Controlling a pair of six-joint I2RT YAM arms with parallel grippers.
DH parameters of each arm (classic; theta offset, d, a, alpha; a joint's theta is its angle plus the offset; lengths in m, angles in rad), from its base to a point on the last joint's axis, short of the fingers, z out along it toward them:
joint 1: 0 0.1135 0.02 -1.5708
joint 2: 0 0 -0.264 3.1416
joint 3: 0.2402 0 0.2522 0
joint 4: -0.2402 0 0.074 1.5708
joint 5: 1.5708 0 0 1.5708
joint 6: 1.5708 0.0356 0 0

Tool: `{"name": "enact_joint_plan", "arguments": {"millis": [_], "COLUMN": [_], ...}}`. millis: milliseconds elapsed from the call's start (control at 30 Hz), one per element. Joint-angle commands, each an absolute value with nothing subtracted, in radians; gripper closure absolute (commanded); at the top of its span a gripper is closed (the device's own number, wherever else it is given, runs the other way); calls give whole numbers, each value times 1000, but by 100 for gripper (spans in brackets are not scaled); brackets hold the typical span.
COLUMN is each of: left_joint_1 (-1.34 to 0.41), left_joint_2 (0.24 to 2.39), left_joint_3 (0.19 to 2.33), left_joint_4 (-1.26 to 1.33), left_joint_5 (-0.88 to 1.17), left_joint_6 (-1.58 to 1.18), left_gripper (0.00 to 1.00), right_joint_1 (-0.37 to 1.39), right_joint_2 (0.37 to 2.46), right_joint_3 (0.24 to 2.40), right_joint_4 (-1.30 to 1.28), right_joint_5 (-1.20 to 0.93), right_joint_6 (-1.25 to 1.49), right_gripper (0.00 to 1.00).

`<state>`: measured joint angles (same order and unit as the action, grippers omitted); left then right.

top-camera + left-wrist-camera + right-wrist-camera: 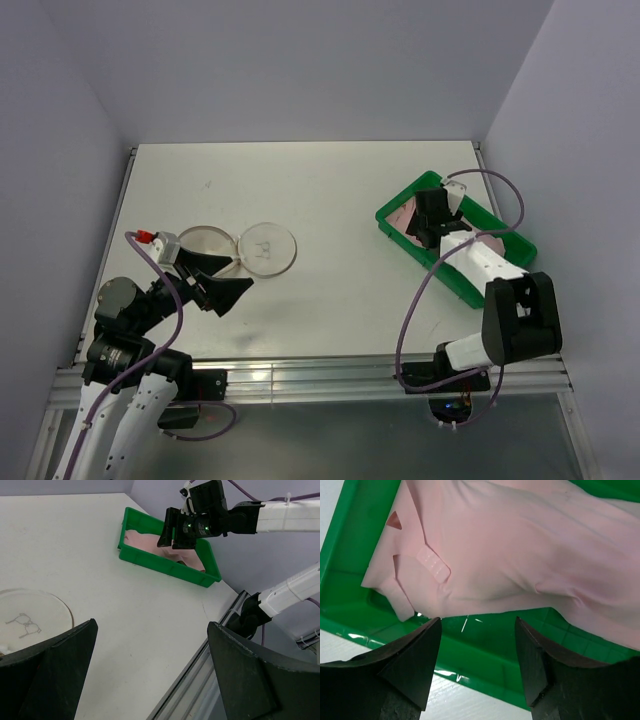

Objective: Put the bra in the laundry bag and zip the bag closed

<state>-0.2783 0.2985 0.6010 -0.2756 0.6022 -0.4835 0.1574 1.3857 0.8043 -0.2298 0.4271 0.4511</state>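
Note:
The pale pink bra (520,545) lies spread in the green tray (470,660); it also shows in the top view (404,215) and the left wrist view (150,542). My right gripper (477,630) is open and empty, hovering over the tray's near wall, just short of the bra's edge. It appears in the top view (430,218). The laundry bag (245,247) lies open on the table as two joined mesh discs, one with a dark mark (22,622). My left gripper (222,280) is open and empty, just in front of the bag.
The green tray (500,275) sits at the right side of the table, close to the right wall. The table's front edge rail (200,675) runs below my left gripper. Purple cables loop off both arms.

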Motion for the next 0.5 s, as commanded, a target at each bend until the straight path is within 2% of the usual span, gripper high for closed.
{"name": "enact_joint_plan", "arguments": {"millis": [0,233,467], "left_joint_1": [-273,-273,-273], "left_joint_2": [302,299,299], "left_joint_3": [614,612,609], "left_joint_4": [-247,-238,-229], "left_joint_5": [618,637,657], "left_joint_6": [-474,-471,-471], "left_gripper": [1,1,1], "right_joint_1": [150,115,38], "right_joint_2": [1428,1540,1666], "right_joint_3": [871,922,1029], "right_joint_4": [-239,-222,-222], "right_joint_5": [479,480,339], "right_joint_6": [417,419,397], "right_gripper": [33,35,28]}}
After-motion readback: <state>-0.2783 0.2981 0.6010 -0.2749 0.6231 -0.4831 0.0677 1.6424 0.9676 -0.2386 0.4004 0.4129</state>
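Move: The bra lies spread in the green bin, its middle roughly 5 cm ahead of the right hand, 5 cm to its right and 6 cm below. The bin's middle is about 2 cm ahead, 8 cm right and 6 cm down; its near wall runs some 3 cm back and 1 cm right, about 4 cm lower. From the left hand the bra lies about 24 cm ahead, 47 cm right and 25 cm below. The right hand reaches forward, down and rightward, some 5 cm in all, onto the bra's middle, fingers staying part-open. ##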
